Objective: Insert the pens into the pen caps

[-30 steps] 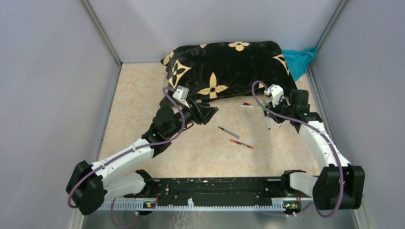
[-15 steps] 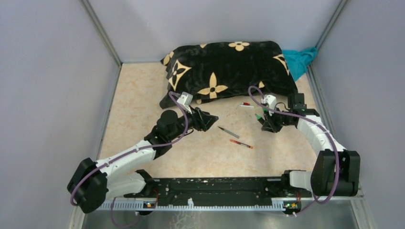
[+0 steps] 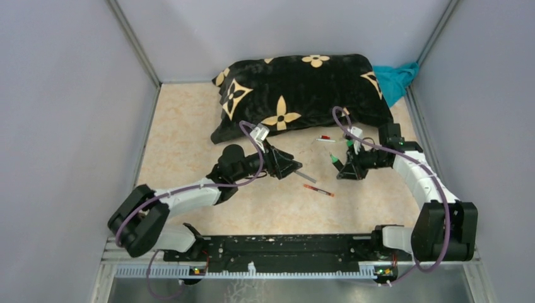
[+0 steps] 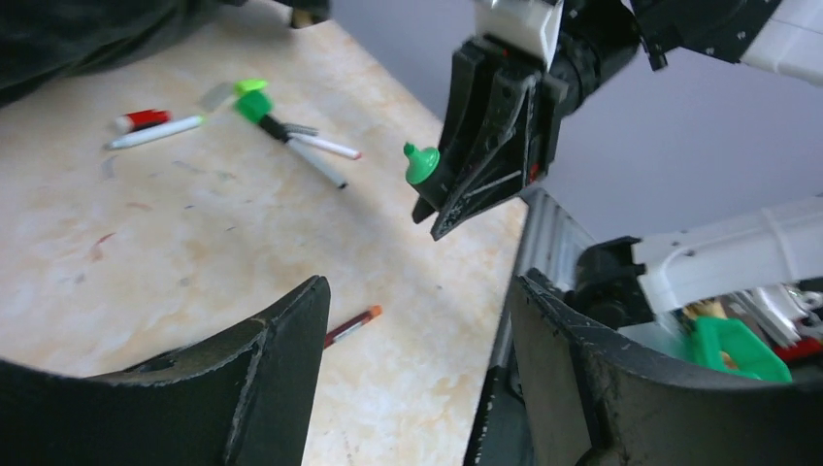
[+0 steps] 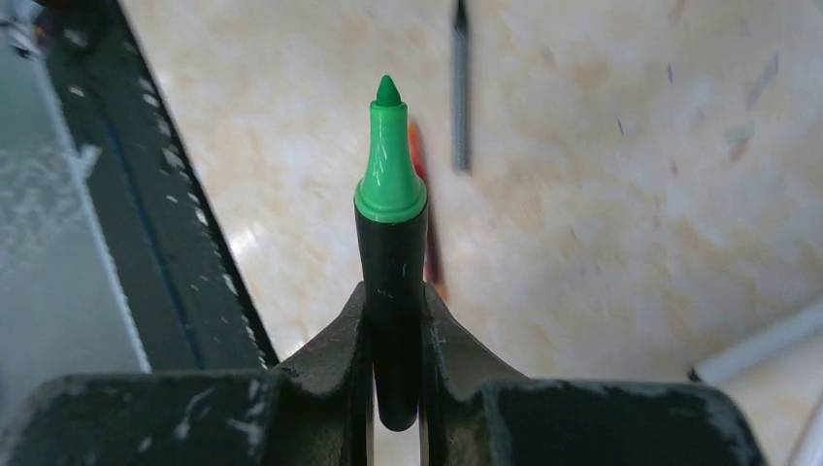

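My right gripper (image 3: 341, 169) is shut on a stubby black marker with a green tip (image 5: 390, 184), and the tip points toward my left gripper. That left gripper (image 3: 294, 169) is open and empty, hanging well above the table at the near end of a grey pen (image 3: 305, 176). In the left wrist view, a red pen (image 4: 351, 326) peeks out beside one finger (image 4: 291, 340). The marker's green tip (image 4: 421, 163) hangs ahead of the open jaws. Farther back lie a white pen (image 4: 155, 132), a red cap (image 4: 142, 119) and a green cap (image 4: 255, 104) among slim pens.
A black pillow with tan flowers (image 3: 296, 88) fills the back of the table. A teal cloth (image 3: 396, 79) sits in the back right corner. Grey walls close in both sides. The black base rail (image 3: 284, 246) runs along the near edge.
My left arm has swung right and down toward the grey pen, and its jaws have widened. My right gripper has moved left with the marker in it.
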Tool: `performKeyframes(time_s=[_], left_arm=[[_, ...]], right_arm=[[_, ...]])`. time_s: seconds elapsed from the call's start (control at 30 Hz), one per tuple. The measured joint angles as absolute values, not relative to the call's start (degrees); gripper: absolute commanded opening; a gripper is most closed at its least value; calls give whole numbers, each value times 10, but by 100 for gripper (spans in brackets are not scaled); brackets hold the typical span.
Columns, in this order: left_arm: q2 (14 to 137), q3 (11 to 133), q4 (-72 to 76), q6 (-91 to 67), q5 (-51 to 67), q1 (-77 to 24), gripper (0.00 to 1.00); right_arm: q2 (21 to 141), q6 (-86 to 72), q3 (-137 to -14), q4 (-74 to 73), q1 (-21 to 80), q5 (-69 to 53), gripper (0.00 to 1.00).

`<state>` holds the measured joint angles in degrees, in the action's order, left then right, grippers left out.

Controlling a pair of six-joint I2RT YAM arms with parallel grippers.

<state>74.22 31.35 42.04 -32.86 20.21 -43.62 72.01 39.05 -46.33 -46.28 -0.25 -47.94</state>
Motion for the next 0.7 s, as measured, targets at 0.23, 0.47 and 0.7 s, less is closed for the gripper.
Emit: performKeyframes(time_s=[0.23,0.47,0.7], left_arm=[[860,337,608,-387,290,-455,75],[908,402,708,-415,313,-473,74],[920,405,757,-436,311,-482,68]], right_arm=[[695,308,-567,-448,82,-642,2],[695,237,-603,-428,106,-726,2],[695,214,-604,-427,118,-753,2]])
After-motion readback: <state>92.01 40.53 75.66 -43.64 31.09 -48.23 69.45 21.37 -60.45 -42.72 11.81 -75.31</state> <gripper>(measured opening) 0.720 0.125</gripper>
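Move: The green-tipped pen, held nib up in the right fingers, has its middle about 15 cm to the left hand's right, 1 cm ahead and 8 cm below. The left gripper's gap waits some 17 cm to the right hand's left, 1 cm ahead and 10 cm higher. On the table, about 10 cm under the right hand, lie the orange pen 9 cm left and 1 cm back and the grey pencil 14 cm left and 4 cm ahead. The green-tipped pen is swept up about 15 cm and 10 cm left towards the left gripper, the right hand keeping its pinch while its down-slanting fingers swing up some 30 degrees towards level. The empty left hand rises about 7 cm and goes as far right to meet the pen, backing slightly, fingertips tilting up and turning clockwise, fingers staying wide open. ##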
